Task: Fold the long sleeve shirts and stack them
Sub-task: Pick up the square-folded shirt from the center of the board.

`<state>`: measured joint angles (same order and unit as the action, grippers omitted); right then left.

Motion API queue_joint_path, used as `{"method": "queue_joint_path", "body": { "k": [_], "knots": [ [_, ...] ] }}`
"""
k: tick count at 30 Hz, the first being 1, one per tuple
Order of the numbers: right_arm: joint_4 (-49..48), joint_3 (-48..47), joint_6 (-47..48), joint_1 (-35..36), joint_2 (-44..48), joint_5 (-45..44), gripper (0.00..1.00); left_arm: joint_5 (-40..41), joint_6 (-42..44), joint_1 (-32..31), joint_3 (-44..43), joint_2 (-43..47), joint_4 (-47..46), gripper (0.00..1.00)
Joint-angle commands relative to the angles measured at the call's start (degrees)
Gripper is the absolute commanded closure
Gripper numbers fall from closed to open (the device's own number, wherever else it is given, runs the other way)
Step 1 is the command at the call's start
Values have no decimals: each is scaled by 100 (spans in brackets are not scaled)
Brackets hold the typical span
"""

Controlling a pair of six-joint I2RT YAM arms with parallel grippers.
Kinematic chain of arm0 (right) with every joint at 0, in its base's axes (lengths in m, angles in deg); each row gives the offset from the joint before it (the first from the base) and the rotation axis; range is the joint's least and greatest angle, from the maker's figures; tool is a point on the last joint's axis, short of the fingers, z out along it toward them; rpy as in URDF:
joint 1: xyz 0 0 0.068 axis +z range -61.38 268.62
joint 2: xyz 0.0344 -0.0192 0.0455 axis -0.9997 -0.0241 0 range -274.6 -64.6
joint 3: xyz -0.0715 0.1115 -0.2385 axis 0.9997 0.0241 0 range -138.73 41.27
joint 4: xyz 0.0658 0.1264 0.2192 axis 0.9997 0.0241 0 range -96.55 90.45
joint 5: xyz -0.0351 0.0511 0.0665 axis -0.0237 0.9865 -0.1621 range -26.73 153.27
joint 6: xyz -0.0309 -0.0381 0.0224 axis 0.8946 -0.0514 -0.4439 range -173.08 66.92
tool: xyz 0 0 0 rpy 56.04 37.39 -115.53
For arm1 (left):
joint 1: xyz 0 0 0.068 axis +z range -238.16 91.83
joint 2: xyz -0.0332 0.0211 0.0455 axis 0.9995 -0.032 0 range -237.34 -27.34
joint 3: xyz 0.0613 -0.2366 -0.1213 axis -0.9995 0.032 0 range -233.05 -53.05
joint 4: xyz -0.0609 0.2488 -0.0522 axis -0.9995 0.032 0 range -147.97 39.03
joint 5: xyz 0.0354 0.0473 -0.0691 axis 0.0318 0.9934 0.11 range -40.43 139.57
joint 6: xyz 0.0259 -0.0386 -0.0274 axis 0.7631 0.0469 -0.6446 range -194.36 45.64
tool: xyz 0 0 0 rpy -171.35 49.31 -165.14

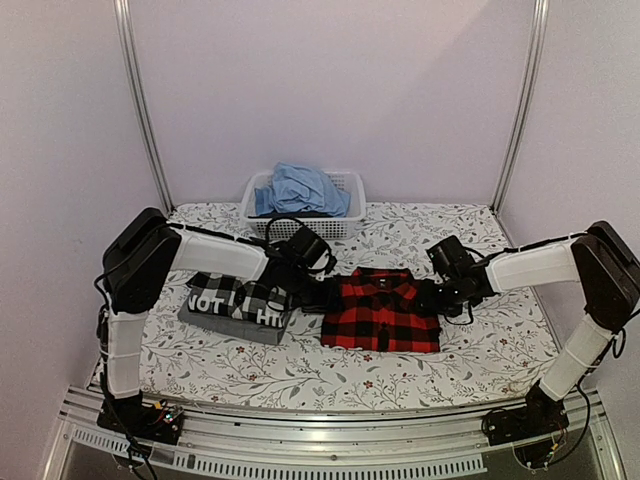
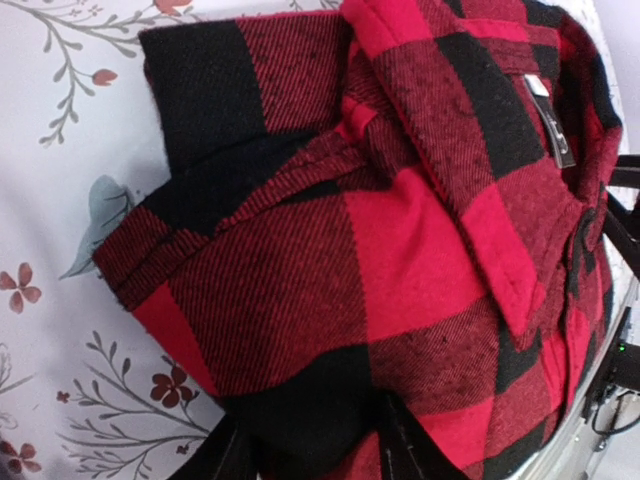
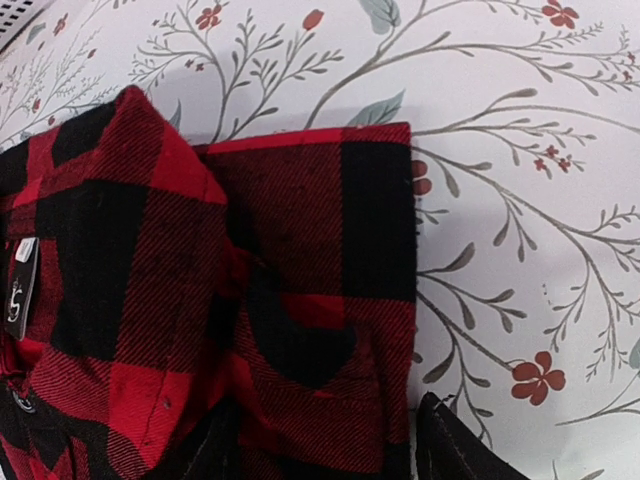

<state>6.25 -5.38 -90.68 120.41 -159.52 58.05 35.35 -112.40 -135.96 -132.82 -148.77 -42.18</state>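
The red-and-black flannel shirt [image 1: 380, 312] lies folded into a rectangle at the middle of the table, collar up. My left gripper [image 1: 318, 296] is at its left edge. In the left wrist view the flannel [image 2: 400, 230] bulges between the fingers of that gripper [image 2: 315, 460] and touches both. My right gripper [image 1: 432, 300] is at the flannel's right edge. In the right wrist view it [image 3: 320, 455] straddles the folded edge [image 3: 200, 280], with a strip of table showing beside its right finger [image 3: 450, 450]. Left of the flannel, a folded grey shirt with a lettered black-and-white print lies on the table.
A white basket [image 1: 345, 215] with blue cloth [image 1: 300, 190] in it stands at the back centre. The table wears a floral cover [image 1: 470, 360]. Walls and metal posts close in the back and both sides.
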Motion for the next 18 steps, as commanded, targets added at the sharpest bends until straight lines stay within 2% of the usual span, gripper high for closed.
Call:
{"method": "queue_joint_path", "body": {
  "k": [1, 4, 7, 11, 14, 18],
  "knots": [
    [-21, 29, -163, 165, -265, 399, 45, -232, -95, -99, 31, -335, 130, 63],
    [-145, 34, -225, 186, -340, 462, 53, -317, -137, -108, 15, -372, 48, 73],
    [-189, 29, -271, 198, -337, 464, 67, -345, -142, -108, -18, -375, 24, 87],
    [-201, 16, -282, 197, -250, 656, 86, -301, -125, -115, -61, -322, 6, 100],
    [-231, 1, -277, 205, -198, 756, 99, -244, -119, -112, -90, -203, -33, 100],
    [-274, 13, -306, 230, -22, 851, 100, -211, -101, -108, -147, -13, -30, 100]
  ]
}}
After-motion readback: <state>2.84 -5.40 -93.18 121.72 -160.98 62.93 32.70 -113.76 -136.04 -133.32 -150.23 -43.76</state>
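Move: The square-folded shirt's middle lies about 10 cm to the right of my left hand and 3 cm back, and about 8 cm to the left of my right hand, also 3 cm back; both pairs of half-open fingertips are already down at its side edges. The black-and-white folded stack sits some 19 cm to my left hand's left, about 2 cm back. The white basket stands roughly 23 cm ahead of my left hand and 5 cm to its left. I shut both grippers on the shirt's opposite sides, pinching cloth low at the table. My right hand slides about 2.5 cm left, in towards the shirt's middle, rolling some 5 degrees as it closes fully; my left hand edges only about 1 cm right, sinking slightly, and closes fully too. Then I keep both grips, low, without lifting. ##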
